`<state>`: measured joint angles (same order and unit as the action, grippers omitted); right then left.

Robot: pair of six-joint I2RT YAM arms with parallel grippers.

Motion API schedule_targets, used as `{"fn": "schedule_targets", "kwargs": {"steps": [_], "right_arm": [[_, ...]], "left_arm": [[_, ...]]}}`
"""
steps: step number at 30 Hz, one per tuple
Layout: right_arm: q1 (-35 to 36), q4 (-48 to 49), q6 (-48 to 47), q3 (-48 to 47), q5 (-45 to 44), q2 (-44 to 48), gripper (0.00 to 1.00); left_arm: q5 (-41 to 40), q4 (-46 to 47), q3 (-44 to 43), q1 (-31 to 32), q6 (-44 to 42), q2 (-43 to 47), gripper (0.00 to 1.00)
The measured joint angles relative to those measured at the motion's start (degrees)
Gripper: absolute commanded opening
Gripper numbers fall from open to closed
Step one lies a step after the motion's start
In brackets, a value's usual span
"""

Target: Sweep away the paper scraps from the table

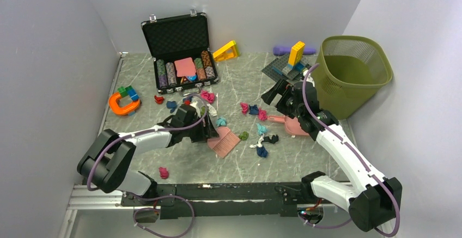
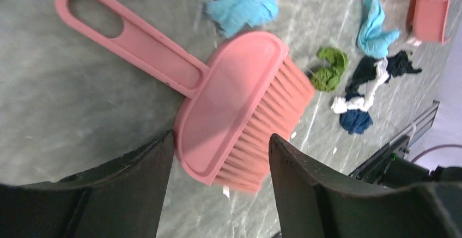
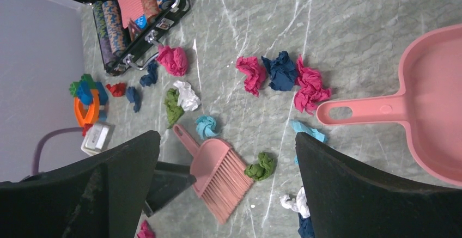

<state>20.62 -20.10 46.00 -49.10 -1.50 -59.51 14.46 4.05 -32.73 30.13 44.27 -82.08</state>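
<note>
Paper scraps lie scattered over the grey table (image 1: 180, 159): magenta (image 1: 207, 96), teal (image 1: 220, 122), green (image 1: 243, 135), dark blue (image 1: 262, 151), and one magenta wad (image 1: 163, 172) near the front. A pink brush (image 2: 234, 96) lies flat on the table. My left gripper (image 2: 220, 139) is low, its jaws clamping the near end of the brush head. My right gripper (image 3: 228, 139) hangs wide open above the table with nothing in it. The handle of the pink dustpan (image 3: 430, 104) lies just past its right finger.
A green mesh bin (image 1: 351, 74) stands at the right wall. An open black case of poker chips (image 1: 182, 58) sits at the back. An orange horseshoe piece with blocks (image 1: 124, 104) lies at the left. A block baseplate (image 1: 287, 66) and yellow wedge (image 1: 226, 51) lie behind.
</note>
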Motion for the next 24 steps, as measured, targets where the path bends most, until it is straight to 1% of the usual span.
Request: {"fn": "schedule_targets", "kwargs": {"steps": [6, 10, 13, 19, 22, 23, 24], "right_arm": [[-0.02, 0.0, 0.02, 0.24, 0.0, 0.63, 1.0], [0.0, 0.0, 0.04, 0.44, 0.02, 1.22, 1.0], [-0.02, -0.07, 0.02, 0.44, 0.0, 1.25, 1.0], [0.0, -0.46, 0.02, 0.44, -0.42, 2.36, 1.0], [-0.02, -0.63, 0.02, 0.44, -1.2, 3.19, 1.0], [-0.02, -0.76, 0.02, 0.44, -1.36, 3.39, 1.0], [-0.02, -0.92, 0.02, 0.44, -1.57, 3.61, 1.0]], "left_arm": [[0.48, -0.61, -0.09, 5.75, 1.92, 0.02, 0.68], [2.75, 3.08, -1.16, 8.85, 2.86, -3.43, 0.68], [3.91, 5.11, -3.56, 11.1, 3.41, -6.86, 0.68], [4.55, 4.9, -10.51, 16.65, 3.43, -12.46, 0.7], [5.81, 4.39, -11.65, 18.64, 2.54, -12.46, 0.74], [6.23, 3.96, -11.78, 19.19, 1.77, -12.26, 0.79], [6.71, 2.6, -12.04, 19.52, 0.81, -11.91, 0.86]]}}
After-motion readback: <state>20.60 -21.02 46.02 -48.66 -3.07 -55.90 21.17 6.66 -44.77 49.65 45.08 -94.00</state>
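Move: The brush lies flat at the left fingers, its head's middle about 5 cm to their right, level fore-and-aft and 2 cm lower, with the bristles facing right and back. A green scrap sits some 13 cm right and 2 cm ahead of the hand; a light-blue scrap is 20 cm right and 4 cm ahead, a navy one 20 cm right and 5 cm back. From the right hand, the brush head is roughly 19 cm left, 7 cm back and 19 cm below. With its partly open fingers at the near-left end of the brush head, not gripping the handle, the left hand pushes the brush along the table towards the scraps. It sweeps about 13 cm right while coming back some 7 cm, turning roughly 25 degrees clockwise, and rises slightly towards the end as it draws back to the brush's near side. ##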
